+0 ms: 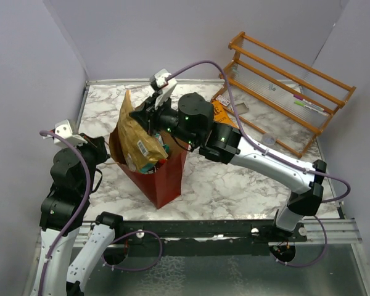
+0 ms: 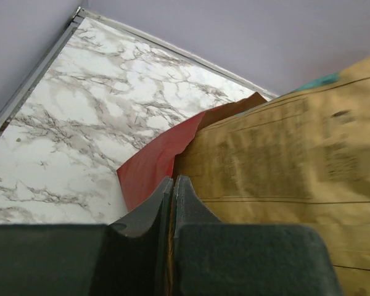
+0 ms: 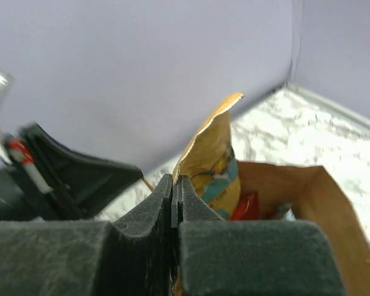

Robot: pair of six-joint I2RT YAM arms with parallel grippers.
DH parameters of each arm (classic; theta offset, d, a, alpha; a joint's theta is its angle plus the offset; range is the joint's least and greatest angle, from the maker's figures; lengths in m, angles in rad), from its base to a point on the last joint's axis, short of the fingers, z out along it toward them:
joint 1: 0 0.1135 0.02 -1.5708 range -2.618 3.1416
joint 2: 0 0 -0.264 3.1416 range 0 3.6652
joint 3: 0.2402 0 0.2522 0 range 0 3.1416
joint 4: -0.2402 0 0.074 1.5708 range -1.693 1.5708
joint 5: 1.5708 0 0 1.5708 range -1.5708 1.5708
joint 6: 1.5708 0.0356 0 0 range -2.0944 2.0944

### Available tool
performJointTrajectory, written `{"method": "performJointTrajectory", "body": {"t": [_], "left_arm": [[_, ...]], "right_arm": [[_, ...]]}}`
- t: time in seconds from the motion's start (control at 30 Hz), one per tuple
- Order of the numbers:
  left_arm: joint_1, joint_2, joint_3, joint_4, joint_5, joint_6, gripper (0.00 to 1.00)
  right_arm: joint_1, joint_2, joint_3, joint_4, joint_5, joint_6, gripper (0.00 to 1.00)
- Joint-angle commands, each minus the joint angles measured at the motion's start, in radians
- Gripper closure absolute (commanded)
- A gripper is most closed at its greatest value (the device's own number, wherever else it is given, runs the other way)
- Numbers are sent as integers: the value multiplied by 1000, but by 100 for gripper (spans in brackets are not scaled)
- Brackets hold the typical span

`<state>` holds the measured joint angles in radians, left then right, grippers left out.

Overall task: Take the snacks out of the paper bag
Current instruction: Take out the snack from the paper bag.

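Observation:
The dark red paper bag point(image 1: 165, 180) stands upright near the table's left front. A tall tan chip bag point(image 1: 134, 131) sticks out of its top, above red and teal packs point(image 1: 153, 164). My right gripper point(image 1: 142, 116) reaches over the bag from the right and is shut on the tan chip bag's point(image 3: 211, 154) edge. A red pack point(image 3: 246, 207) lies lower, against the brown inside wall point(image 3: 314, 203). My left gripper point(image 2: 173, 180) is shut on the paper bag's rim point(image 2: 153, 168), beside the tan chip bag point(image 2: 283, 154). An orange packet point(image 1: 222, 115) lies on the table behind the right arm.
A wooden slatted rack point(image 1: 287, 86) stands at the back right, with a small grey cup point(image 1: 268, 140) in front of it. Grey walls close in the marble table point(image 1: 234, 179) on three sides. My left arm point(image 3: 68, 179) shows close to the right gripper.

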<state>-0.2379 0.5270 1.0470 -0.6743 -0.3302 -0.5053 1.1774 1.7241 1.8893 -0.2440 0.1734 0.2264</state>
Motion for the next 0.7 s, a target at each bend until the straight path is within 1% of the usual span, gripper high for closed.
{"method": "performJointTrajectory", "body": {"t": [0.0, 0.17, 0.3, 0.4, 0.53, 0.67], "left_arm": [[-3, -17, 6, 61, -33, -7, 100], [-4, -21, 3, 55, -39, -5, 100], [-5, -22, 2, 49, -48, 0, 100], [-5, -21, 2, 51, -58, 6, 100], [-8, -17, 0, 52, -72, 11, 100], [-9, -15, -8, 51, -93, 10, 100]], "right_arm": [[5, -48, -6, 221, 40, -16, 99], [5, -93, 5, 270, 47, -51, 99], [5, -187, -26, 344, 95, -123, 99], [5, -298, -96, 428, 125, -191, 99], [5, -461, -248, 533, 171, -266, 99], [4, -613, -393, 598, 291, -362, 99]]}}
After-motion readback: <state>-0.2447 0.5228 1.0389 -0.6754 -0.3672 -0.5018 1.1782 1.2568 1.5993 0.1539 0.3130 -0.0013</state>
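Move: The right gripper already pinches the tan snack bag, its lower end still in the mouth of the paper bag. The paper bag's middle is about 25 cm below this hand and 3 cm ahead. The orange snack bag on the open table lies some 17 cm ahead, 25 cm right and 40 cm below, with a clear cup 18 cm right of it. From the left gripper, the orange bag is about 18 cm ahead, 38 cm right and 34 cm below. Keep the right fingers shut on the tan snack bag and draw it up out of the paper bag's mouth, then swing it to the right while still climbing, about 17 cm up and 15 cm right in all. Speed up late and tip the fingertips upward some 20 degrees, the hand's left side rising too. Hold the left gripper still, closed on the paper bag's handle. ##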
